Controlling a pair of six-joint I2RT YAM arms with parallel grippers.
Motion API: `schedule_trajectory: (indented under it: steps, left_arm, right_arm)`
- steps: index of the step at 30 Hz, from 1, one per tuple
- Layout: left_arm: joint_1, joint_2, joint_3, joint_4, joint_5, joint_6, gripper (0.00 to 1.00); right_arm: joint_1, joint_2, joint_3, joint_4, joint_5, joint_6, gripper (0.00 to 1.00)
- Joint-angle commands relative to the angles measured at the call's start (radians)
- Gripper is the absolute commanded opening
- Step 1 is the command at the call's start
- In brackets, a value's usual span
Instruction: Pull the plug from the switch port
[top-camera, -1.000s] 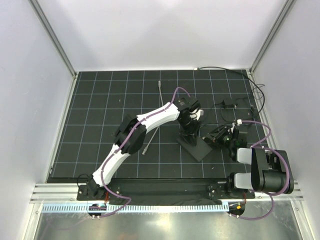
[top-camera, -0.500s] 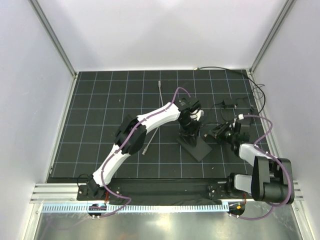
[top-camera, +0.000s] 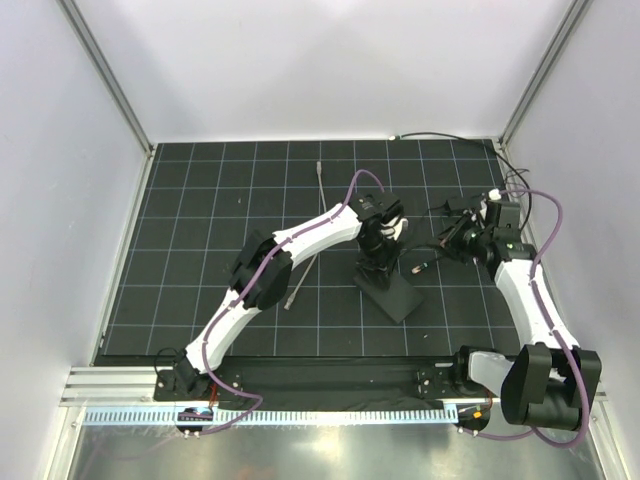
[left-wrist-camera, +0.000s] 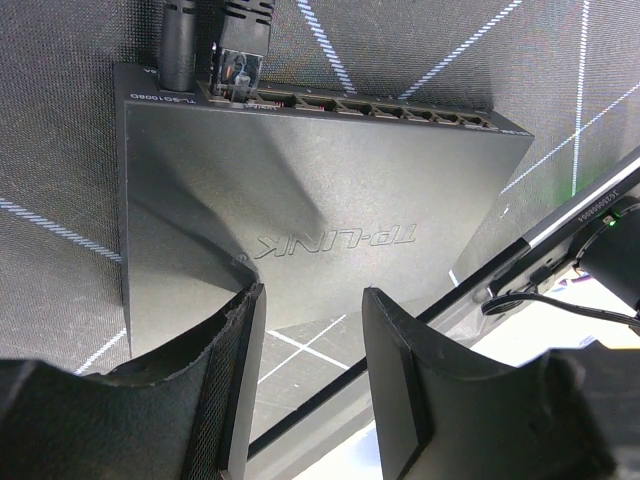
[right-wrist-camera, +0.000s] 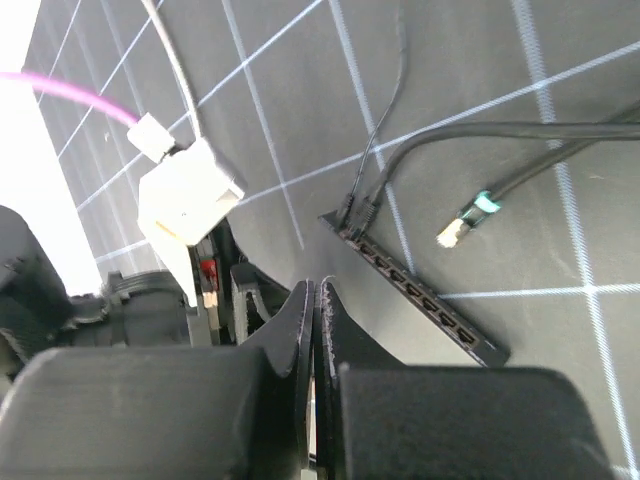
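Note:
The black switch (top-camera: 392, 292) lies mid-mat. In the left wrist view its top (left-wrist-camera: 320, 180) fills the frame, and a black-booted plug (left-wrist-camera: 240, 55) sits in the end port beside a round black cable (left-wrist-camera: 178, 45). My left gripper (left-wrist-camera: 310, 295) hangs open over the switch's near edge (top-camera: 380, 262), with nothing between its fingers. A second cable end (right-wrist-camera: 458, 230), with a teal band and a pale tip, lies loose on the mat (top-camera: 416, 268), apart from the port row (right-wrist-camera: 420, 290). My right gripper (right-wrist-camera: 317, 285) is shut and empty, behind and right of the switch (top-camera: 458, 240).
A thin grey cable (top-camera: 300, 280) lies left of the switch, under the left arm. A short grey piece (top-camera: 318, 168) lies near the back. Black cables (top-camera: 470, 140) loop at the back right corner. A small dark object (top-camera: 455, 208) sits by the right gripper.
The right arm has swung from the front right back toward the far right, and its jaws have closed. The teal-banded cable end now lies free on the mat. The left arm holds still.

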Motion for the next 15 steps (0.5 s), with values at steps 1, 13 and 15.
schedule_trajectory:
  steps: [1,13,15]
  left_arm:
    - [0.004,-0.019,0.022,-0.02,-0.026,0.03,0.48]
    - [0.011,-0.067,-0.007,0.004,-0.024,0.048,0.49]
    - [0.015,-0.088,-0.019,0.01,-0.023,0.053,0.5]
  right_arm:
    - [-0.023,-0.003,0.101,-0.156,0.105,-0.018,0.01]
    - [-0.071,0.115,0.124,-0.268,0.343,0.007,0.28]
    - [-0.097,0.153,0.066,-0.181,0.295,0.092,0.29]
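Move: The loose plug, already out and lying on the table, is about 13 cm below the right hand, some 4 cm ahead and 1 cm to its right. From that hand the switch's middle is 6 cm left and 2 cm back; the plug still in its port is 4 cm left and 5 cm ahead; the adapter box is 9 cm right and 18 cm ahead. From the left hand, the loose plug is roughly 8 cm ahead, 6 cm right and 5 cm below. Touching nothing, the right hand swings about 6 cm to the right high above the table, its shut, empty fingers passing off to the loose plug's right. It then sinks some 4 cm towards table height, easing slightly back, while the fingers tilt to point more steeply down and open to about a quarter. ##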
